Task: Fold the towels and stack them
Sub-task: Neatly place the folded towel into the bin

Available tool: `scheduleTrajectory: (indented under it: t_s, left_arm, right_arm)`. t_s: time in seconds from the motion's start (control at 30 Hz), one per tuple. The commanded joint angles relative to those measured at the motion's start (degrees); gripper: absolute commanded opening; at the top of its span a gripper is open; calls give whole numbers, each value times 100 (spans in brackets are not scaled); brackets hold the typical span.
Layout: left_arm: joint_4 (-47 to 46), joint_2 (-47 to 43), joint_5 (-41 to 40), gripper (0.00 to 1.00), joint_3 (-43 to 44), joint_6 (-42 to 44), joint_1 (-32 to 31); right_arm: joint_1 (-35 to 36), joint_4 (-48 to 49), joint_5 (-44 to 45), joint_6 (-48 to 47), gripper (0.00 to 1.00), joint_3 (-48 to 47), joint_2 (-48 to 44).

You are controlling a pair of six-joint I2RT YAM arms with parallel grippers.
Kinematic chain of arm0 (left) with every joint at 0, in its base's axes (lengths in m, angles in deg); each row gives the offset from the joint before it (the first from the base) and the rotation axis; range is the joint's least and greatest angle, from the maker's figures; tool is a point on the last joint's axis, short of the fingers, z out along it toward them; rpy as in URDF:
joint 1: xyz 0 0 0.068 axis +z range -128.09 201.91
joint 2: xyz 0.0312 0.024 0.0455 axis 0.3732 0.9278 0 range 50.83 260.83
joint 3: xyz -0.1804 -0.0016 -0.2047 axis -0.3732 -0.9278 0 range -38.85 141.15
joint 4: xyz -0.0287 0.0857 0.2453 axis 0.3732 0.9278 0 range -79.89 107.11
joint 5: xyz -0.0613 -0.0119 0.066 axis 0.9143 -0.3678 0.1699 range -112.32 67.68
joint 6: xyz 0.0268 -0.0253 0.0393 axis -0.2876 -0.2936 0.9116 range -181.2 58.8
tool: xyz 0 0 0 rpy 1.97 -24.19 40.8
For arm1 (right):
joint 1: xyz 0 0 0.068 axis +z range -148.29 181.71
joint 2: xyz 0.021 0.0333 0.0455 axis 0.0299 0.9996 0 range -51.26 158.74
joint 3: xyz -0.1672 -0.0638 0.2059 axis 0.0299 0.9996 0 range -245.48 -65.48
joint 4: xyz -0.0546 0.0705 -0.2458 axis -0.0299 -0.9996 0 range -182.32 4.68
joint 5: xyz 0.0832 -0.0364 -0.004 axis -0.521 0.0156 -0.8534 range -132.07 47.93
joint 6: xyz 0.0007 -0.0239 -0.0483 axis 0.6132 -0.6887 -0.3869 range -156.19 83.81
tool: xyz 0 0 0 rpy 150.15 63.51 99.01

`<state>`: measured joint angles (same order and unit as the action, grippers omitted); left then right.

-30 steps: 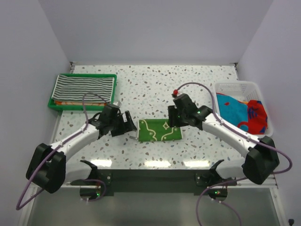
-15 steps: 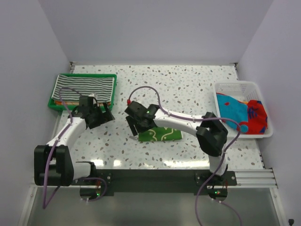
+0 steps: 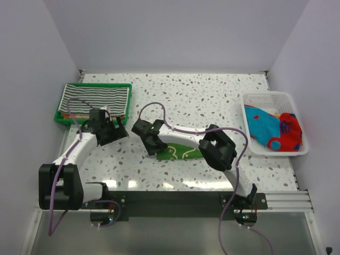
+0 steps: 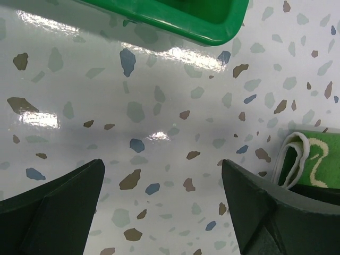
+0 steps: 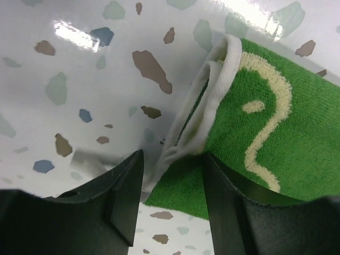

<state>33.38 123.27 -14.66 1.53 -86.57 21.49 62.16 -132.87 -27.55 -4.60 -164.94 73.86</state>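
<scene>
A folded green towel with white drawings [image 3: 183, 153] lies flat on the table in front of the arms. My right arm reaches across it, and my right gripper [image 3: 151, 145] sits at its left end. In the right wrist view the right gripper [image 5: 171, 156] is open, its jaws either side of the green towel's [image 5: 265, 133] white-hemmed corner. My left gripper [image 3: 114, 130] hangs wide open over bare table [image 4: 159, 106], left of the green towel [image 4: 313, 164]. A black-and-white striped towel [image 3: 94, 98] lies on top in the green tray [image 3: 60, 118].
The tray's corner [image 4: 180, 16] is just beyond my left gripper [image 4: 163, 164]. A white mesh basket [image 3: 268, 96] at the right edge holds a blue cloth [image 3: 263, 125] and a red one [image 3: 289, 130]. The right arm's purple cable loops above the towel.
The right gripper has crossed from the green towel's right end to its left end and come down around the corner. The left gripper has pulled back left toward the tray and opened wider.
</scene>
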Motion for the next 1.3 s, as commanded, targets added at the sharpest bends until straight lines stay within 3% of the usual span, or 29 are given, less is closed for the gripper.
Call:
scheduleTrajectory:
  t_s: [0.0, 0.27, 0.47, 0.5, 0.57, 0.7, 0.83, 1.1, 1.27]
  left_arm:
    - [-121, -152, -54, 97, -30, 155, 43]
    - [-156, -143, 16, 97, -57, 172, 43]
    - [-279, -99, 367, 97, -153, 155, 43]
    - [-279, -82, 429, 97, -153, 129, 43]
    - [-261, -38, 692, 99, -136, 93, 43]
    - [-445, -46, 1333, 100, -153, -266, -27]
    - [-788, 50, 1738, 100, -144, -802, -544]
    - [-1921, 428, 1756, 100, -390, -2085, -1152]
    - [-2186, 648, 1686, 100, -531, -2403, -1276]
  right_arm:
    - [64, -264, 147, 145, 51, -188, 240]
    - [55, -149, 33, 137, 52, 199, 680]
    - [-120, 228, -221, -153, 18, 629, 523]
    - [-190, 377, -352, -206, 7, 734, 453]
    - [-209, 614, -520, -407, 0, 884, 94]
    - [-279, 1430, -1116, -549, 0, 1428, -609]
    - [-314, 1872, -1303, -549, 0, 1719, -1050]
    - [-402, 2653, -1435, -426, 0, 2316, -1578]
    - [-507, 3234, -1584, -162, 0, 2826, -1938]
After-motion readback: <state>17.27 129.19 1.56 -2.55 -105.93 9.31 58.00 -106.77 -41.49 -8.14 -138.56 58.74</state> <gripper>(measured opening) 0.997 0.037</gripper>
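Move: Right of the right hand lies the folded green towel, its middle some 10 cm away, 1 cm farther out and about 1 cm lower, its left end already between that hand's parted fingers. From the open, empty left hand the same middle is about 28 cm to the right, 3 cm nearer the base and 5 cm down. The green bin is about 15 cm ahead and 8 cm left of the left hand, with the striped towel lying in it, roughly 16 cm ahead and 8 cm left. Sinking about 1 cm at the towel's left end, the right hand shuts its half-open fingers and pinches the folded rim, then eases up and back some 1.5 cm, tilting so its fingertips point more to the left. The left hand, after a pause, sweeps about 12 cm right towards that pinched end, fingers wide open, its tips swinging rightward by some 25 degrees. ##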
